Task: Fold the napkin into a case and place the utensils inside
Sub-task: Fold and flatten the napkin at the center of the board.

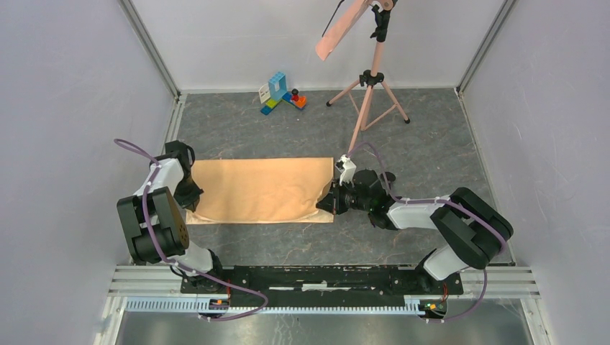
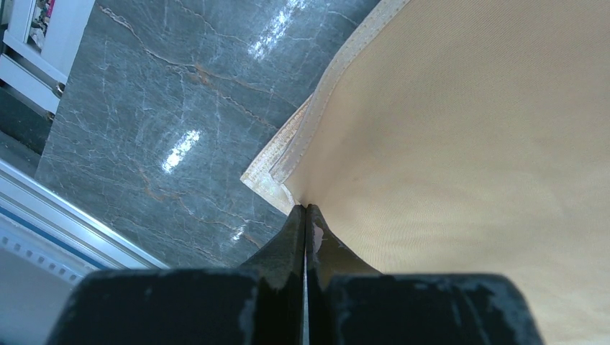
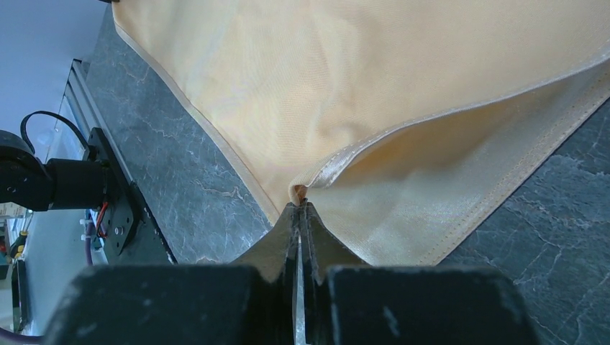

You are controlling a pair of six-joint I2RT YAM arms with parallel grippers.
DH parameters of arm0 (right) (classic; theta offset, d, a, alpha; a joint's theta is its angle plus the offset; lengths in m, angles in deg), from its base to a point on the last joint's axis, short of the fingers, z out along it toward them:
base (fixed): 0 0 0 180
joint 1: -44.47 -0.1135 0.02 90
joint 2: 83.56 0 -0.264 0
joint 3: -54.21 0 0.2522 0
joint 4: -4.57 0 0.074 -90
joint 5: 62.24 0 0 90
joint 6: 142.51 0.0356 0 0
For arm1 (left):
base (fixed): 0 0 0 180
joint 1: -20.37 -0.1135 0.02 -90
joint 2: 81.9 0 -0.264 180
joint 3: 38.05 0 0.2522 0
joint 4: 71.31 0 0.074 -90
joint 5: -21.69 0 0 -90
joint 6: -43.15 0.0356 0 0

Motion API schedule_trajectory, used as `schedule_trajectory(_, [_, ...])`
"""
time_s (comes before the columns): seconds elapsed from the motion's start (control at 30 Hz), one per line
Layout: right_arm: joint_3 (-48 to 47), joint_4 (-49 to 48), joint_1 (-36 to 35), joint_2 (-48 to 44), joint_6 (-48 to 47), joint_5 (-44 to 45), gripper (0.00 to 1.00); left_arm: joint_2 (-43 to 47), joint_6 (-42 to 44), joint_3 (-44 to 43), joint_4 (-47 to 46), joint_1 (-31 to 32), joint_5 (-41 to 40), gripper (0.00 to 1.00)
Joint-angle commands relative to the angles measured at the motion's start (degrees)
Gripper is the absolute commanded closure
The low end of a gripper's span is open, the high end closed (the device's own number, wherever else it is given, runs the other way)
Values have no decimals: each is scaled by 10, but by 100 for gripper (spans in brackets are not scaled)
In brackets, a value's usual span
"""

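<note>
The peach-tan napkin (image 1: 262, 190) lies on the dark marble table, doubled into a wide rectangle. My left gripper (image 1: 193, 198) is at its left edge. In the left wrist view the left gripper (image 2: 306, 210) is shut, pinching the napkin (image 2: 467, 144) just beside a hemmed corner. My right gripper (image 1: 324, 201) is at the napkin's right edge. In the right wrist view the right gripper (image 3: 299, 205) is shut on a small fold of the upper layer's hem, which is raised off the lower layer of the napkin (image 3: 324, 86). The utensils are out of view.
A pink tripod (image 1: 369, 93) stands at the back right with a salmon strip (image 1: 342, 29) on top. Coloured toy blocks (image 1: 282, 93) sit at the back centre. White walls enclose the table, and the arms' mounting rail (image 1: 324, 277) runs along the near edge.
</note>
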Motion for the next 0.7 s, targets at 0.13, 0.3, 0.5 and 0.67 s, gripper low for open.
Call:
schedule_trajectory(0.13, [-6,-17,-3,-6,-15,7,96,5,-4,-17,-11,-3,2,98])
schedule_trajectory(0.3, [-56,20,12,-8,-26,24,96,18,-17,-54,-17,-2,37,98])
schedule_trajectory(0.5, [-178,61,41,13,-51,56,96,9,-29,-149,-51,-2,86,98])
schedule_trajectory(0.67, [-295,111,61,56,-82,80,96,-34,-34,-252,-72,-3,135,98])
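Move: Both my hands already pinch the near corners of the napkin's folded-over flap. The far folded edge is where it is going: its left corner lies about 15 cm straight ahead of my left hand, its right corner about 15 cm ahead and 4 cm right of my right hand. The bottom layer's near corner peeks out roughly 4 cm behind each hand; the tripod leg's foot stands some 12 cm ahead and 7 cm right of my right hand. After a brief hold, I swing both hands forward and up together, gathering speed, about 10 cm out and 8 to 10 cm up, carrying the flap's pinched corners towards the napkin's far folded edge. My fingers stay shut on the cloth; the left fingertips tip forward some 20 degrees, the right ones less, with a slight clockwise turn. ##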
